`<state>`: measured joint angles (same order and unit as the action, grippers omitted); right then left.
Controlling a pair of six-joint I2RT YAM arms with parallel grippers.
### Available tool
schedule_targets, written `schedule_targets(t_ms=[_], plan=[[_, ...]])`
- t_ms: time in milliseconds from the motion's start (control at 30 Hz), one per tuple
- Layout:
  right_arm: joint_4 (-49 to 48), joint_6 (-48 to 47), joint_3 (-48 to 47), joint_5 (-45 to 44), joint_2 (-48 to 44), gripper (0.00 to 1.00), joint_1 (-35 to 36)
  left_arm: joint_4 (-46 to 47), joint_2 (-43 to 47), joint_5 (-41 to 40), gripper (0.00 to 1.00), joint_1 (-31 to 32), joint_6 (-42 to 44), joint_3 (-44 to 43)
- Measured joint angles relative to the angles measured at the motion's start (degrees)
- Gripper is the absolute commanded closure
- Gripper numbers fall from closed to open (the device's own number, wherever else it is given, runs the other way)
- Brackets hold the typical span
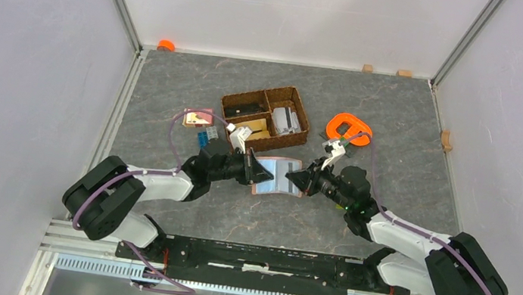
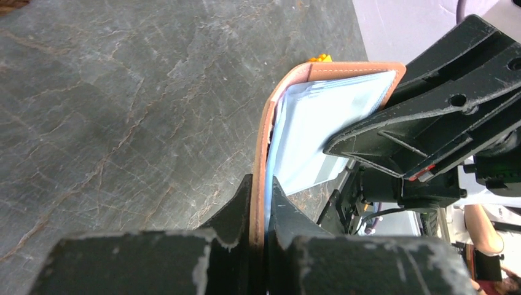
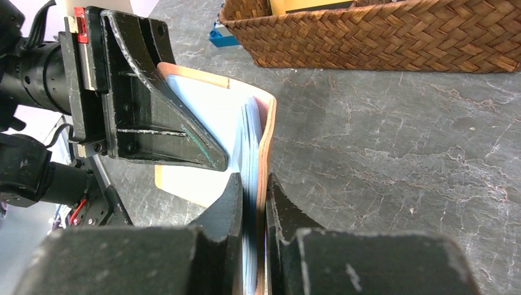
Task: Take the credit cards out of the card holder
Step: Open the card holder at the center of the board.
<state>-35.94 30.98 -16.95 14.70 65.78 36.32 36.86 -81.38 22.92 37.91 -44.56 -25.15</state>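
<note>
The reddish-brown card holder (image 1: 278,174) hangs opened out between my two grippers, just in front of the basket. My left gripper (image 1: 258,170) (image 2: 262,181) is shut on its left leather flap (image 2: 264,135). My right gripper (image 1: 300,181) (image 3: 253,178) is shut on the other flap (image 3: 268,123), together with a stack of thin pale layers (image 3: 249,141). Pale shiny sleeves (image 2: 319,123) face upward inside. I cannot tell credit cards from sleeves in that stack. Grey-white flat pieces (image 1: 287,118) that look like credit cards lie in the basket's right compartment.
The dark woven divided basket (image 1: 301,114) (image 3: 381,31) stands just behind the holder. A small blue block (image 1: 204,138) (image 3: 221,38) and a pink-and-tan flat piece (image 1: 197,118) lie to its left. An orange clamp-like object (image 1: 349,126) lies to its right. White walls enclose the table.
</note>
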Motion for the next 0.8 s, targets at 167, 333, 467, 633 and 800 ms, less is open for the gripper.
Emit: schedule_targets(t_ms=[167, 333, 467, 633, 800], plan=[[-0.4, -0.5, 0.0, -1.9, 1.4, 1.0, 0.3, -3.8, -1.7, -2.5, 0.98, 0.5, -1.5, -2.5], [1.0, -1.4, -0.5, -4.4, 3.4, 1.0, 0.3, -5.4, -7.0, -2.7, 0.98, 0.5, -1.5, -5.8], [5.7, -2.0, -3.5, -4.8, 7.5, 1.0, 0.2, -6.8, -12.0, -2.1, 0.98, 0.5, -1.5, -8.1], [9.2, -2.4, -4.3, -5.7, 9.1, 0.98, 0.2, -7.1, -16.3, -0.3, 0.98, 0.6, -1.8, -9.5], [10.4, -2.6, -4.3, -6.5, 9.0, 0.89, 0.2, -7.0, -17.3, 0.0, 0.98, 0.8, -2.7, -10.0]])
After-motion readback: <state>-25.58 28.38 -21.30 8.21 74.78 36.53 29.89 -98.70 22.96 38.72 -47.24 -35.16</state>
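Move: The open card holder is already pinched by its two covers; its middle is about 3 cm right of the left hand and 3 cm left of the right. The board spot beneath lies some 9 cm down, 1 cm ahead of both hands, 5 cm right of the left hand, 1 cm left of the right. The basket's middle is roughly 18 cm ahead and 3 cm left of the left hand; the green bricks stand about 17 cm right of the right hand, level with it. The card holder, one cover still pinched in each hand, is lowered towards the centre of the board by about 6 cm, both arms sinking together after a slight forward start and drifting a little to the right. Both sets of fingers tip some 15 degrees steeper downwards on the way and keep their hold; the descent eases to a stop. ##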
